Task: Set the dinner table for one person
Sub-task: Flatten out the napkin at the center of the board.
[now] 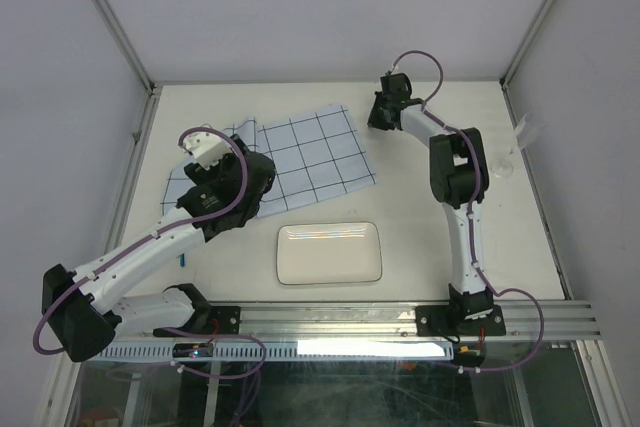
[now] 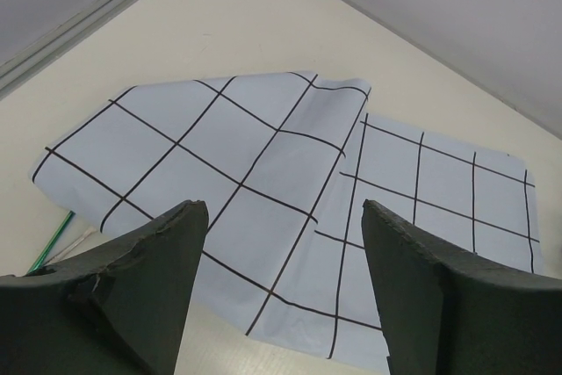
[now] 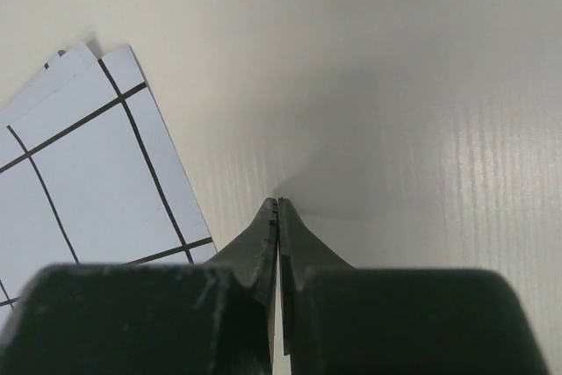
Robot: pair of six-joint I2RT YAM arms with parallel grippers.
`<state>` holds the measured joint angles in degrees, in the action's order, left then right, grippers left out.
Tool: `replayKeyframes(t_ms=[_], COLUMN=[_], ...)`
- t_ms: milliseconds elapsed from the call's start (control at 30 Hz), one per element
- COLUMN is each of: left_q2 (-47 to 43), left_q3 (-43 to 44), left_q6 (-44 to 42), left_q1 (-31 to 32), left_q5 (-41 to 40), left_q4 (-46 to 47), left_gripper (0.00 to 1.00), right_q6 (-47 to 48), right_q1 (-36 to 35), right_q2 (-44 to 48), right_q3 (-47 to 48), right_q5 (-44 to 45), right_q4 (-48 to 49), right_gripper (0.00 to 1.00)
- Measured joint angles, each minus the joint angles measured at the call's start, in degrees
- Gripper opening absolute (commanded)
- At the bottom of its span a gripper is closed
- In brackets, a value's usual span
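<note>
The cream-white dinner table point(image 1: 420, 237) carries a pale-blue cloth point(image 1: 315, 152) with dark grid lines, lying at the back middle. In the left wrist view the cloth point(image 2: 263, 173) has a fold, one part lapping over the other. My left gripper point(image 1: 250, 182) hangs over the cloth's near left edge. It is open point(image 2: 283, 208), with only cloth and table showing between the fingers. My right gripper point(image 1: 376, 119) is by the cloth's far right corner. It is shut point(image 3: 277, 203) with nothing in it, over bare table beside the cloth's corner point(image 3: 97, 173).
A white rectangular plate point(image 1: 328, 252) lies near the front middle. A clear glass point(image 1: 520, 142) stands by the right rail. A thin green stick point(image 2: 53, 243) pokes out at the cloth's left corner. A small green piece point(image 1: 183, 259) lies beside the left arm.
</note>
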<state>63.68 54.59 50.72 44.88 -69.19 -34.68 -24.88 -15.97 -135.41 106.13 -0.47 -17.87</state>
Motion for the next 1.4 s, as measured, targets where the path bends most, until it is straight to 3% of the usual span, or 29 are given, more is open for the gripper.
replayKeyframes(t_ms=[367, 433, 533, 633, 833, 1400], left_q2=[0.6, 1.1, 2.0, 3.6, 4.6, 4.6], left_q3=[-0.1, -0.2, -0.6, -0.7, -0.7, -1.2], left_q6=[-0.4, -0.4, -0.7, -0.9, -0.9, -1.9], left_q1=[0.0, 0.0, 0.0, 0.0, 0.0, 0.0], left_q5=[0.2, 0.3, 0.8, 2.1, 3.5, 3.8], left_q4=[1.1, 1.6, 2.7, 3.7, 4.4, 4.8], left_gripper=[0.75, 0.75, 0.76, 0.76, 0.76, 0.77], right_q6=[4.1, 4.9, 5.7, 6.2, 6.2, 4.3], right_q1=[-1.2, -1.4, -1.5, -1.5, -1.6, -5.2], right_q2=[2.1, 3.2, 6.2, 10.2, 16.5, 20.0], right_q3=[-0.2, -1.3, -4.7, -9.1, -14.8, -19.3], right_q5=[4.2, 4.6, 5.2, 6.0, 5.6, -0.9], right_q4=[-6.2, -7.9, -10.8, -13.5, -16.5, -19.5], right_gripper=[0.01, 0.14, 0.5, 0.62, 0.63, 0.58])
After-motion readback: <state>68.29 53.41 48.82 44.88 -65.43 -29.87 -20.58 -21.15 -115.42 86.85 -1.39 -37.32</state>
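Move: The right hand, shut and almost down on the board, has the napkin's near right corner about 21 cm straight back from it and roughly 1 cm lower. The napkin's far right corner is some 12 cm to its left and 6 cm ahead. The white tray's middle lies about 40 cm back and 15 cm left. From the left hand, the near right corner is about 47 cm right, 6 cm ahead and 23 cm below. Right hand draws back some 15 cm towards the napkin's near right corner, opening and tipping down; left sinks slightly rightward. ##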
